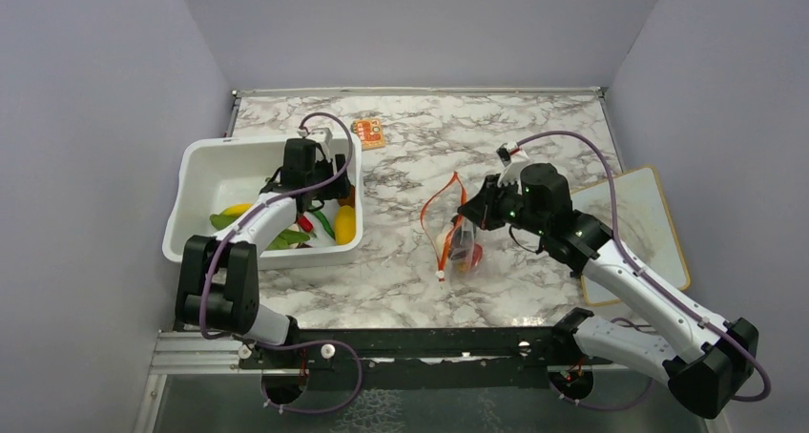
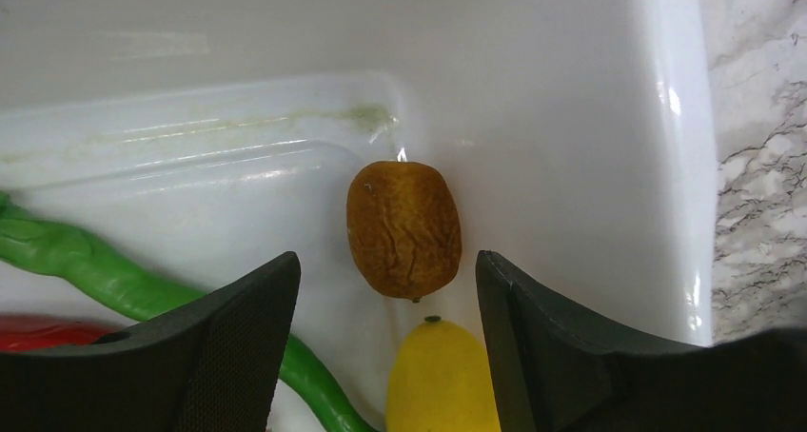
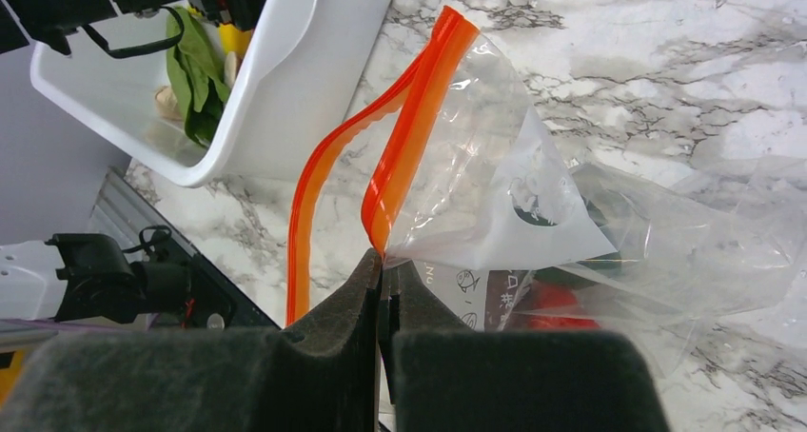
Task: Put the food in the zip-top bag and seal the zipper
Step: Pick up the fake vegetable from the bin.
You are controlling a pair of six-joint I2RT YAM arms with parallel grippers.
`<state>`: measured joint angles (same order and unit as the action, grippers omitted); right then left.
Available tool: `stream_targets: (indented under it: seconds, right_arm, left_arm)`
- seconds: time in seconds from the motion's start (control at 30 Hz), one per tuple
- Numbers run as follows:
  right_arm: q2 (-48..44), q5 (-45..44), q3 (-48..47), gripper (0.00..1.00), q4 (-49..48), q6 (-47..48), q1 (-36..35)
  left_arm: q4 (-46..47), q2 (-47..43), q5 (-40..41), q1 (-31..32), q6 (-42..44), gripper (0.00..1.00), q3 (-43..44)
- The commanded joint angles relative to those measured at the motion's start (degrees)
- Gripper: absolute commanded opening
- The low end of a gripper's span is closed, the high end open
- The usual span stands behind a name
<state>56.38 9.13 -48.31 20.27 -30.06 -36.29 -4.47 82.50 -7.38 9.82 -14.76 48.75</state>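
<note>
My left gripper (image 2: pixel 385 261) hangs open inside the white tub (image 2: pixel 666 118). A brown-orange lump (image 2: pixel 403 227) lies just beyond its fingertips, and a yellow food (image 2: pixel 438 375) sits below the jaws, close to the right finger. A green chilli (image 2: pixel 86 265) and a red chilli (image 2: pixel 38 332) lie to the left. My right gripper (image 3: pixel 385 261) is shut on the orange-red zipper (image 3: pixel 419 118) of the clear zip-top bag (image 3: pixel 495 194), holding the mouth up and open. A red food (image 3: pixel 552 304) rests inside the bag. From above, the bag (image 1: pixel 465 242) is mid-table beside the right gripper (image 1: pixel 474 214).
The tub (image 1: pixel 219 156) stands at the left with several foods and a green leaf (image 3: pixel 195 70). A small orange packet (image 1: pixel 368 133) lies behind it. A white board (image 1: pixel 634 233) lies at the table's right edge.
</note>
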Motion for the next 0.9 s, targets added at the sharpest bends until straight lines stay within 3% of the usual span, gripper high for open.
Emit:
stream_targets:
  seconds: [0.0,0.47,0.63,0.87]
  right_arm:
    - [-1.5,-3.1,-2.5,0.01,1.4,1.6,-0.2]
    - [-2.1,-2.6,-3.6,0.01,3.9,1.6,-0.2]
    - [-3.2,-2.8,-3.0,0.01,3.9,1.5,-0.2]
    - [-3.2,-2.2,-1.9,0.01,4.0,1.5,-0.2]
  left_arm:
    - [3.1,3.8,-3.9,-0.1,-0.6,0.7,-0.2]
    - [3.0,12.7,-3.0,-0.1,-1.1,0.67,3.3]
    - [2.9,11.7,-1.8,-0.1,-1.0,0.47,3.4]
    - [-0.2,6.7,1.7,-0.1,0.0,0.42,3.4]
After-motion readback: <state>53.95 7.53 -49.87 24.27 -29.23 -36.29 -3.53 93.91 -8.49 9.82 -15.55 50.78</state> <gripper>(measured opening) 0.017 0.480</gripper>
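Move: The brown fake vegetable sits in the bin's far right corner, some 7 cm below my left hand point, 2 cm ahead and 1 cm to the right. The yellow vegetable lies about 5 cm back and 1 cm right of my hand; the green chili some 2 cm back and 6 cm left, the red one 3 cm back and 9 cm left, all on the bin floor. From my right hand, holding the bag, the brown one is about 13 cm ahead, 21 cm left and 15 cm below. I sink my left hand about 6 cm, nearly straight down, onto the brown vegetable in the bin's corner, fingers still parted and the wrist tipping roughly 10 degrees further down. At the bottom I close the fingers until they stop on its two sides, pinching it, and just begin to ease back up. ##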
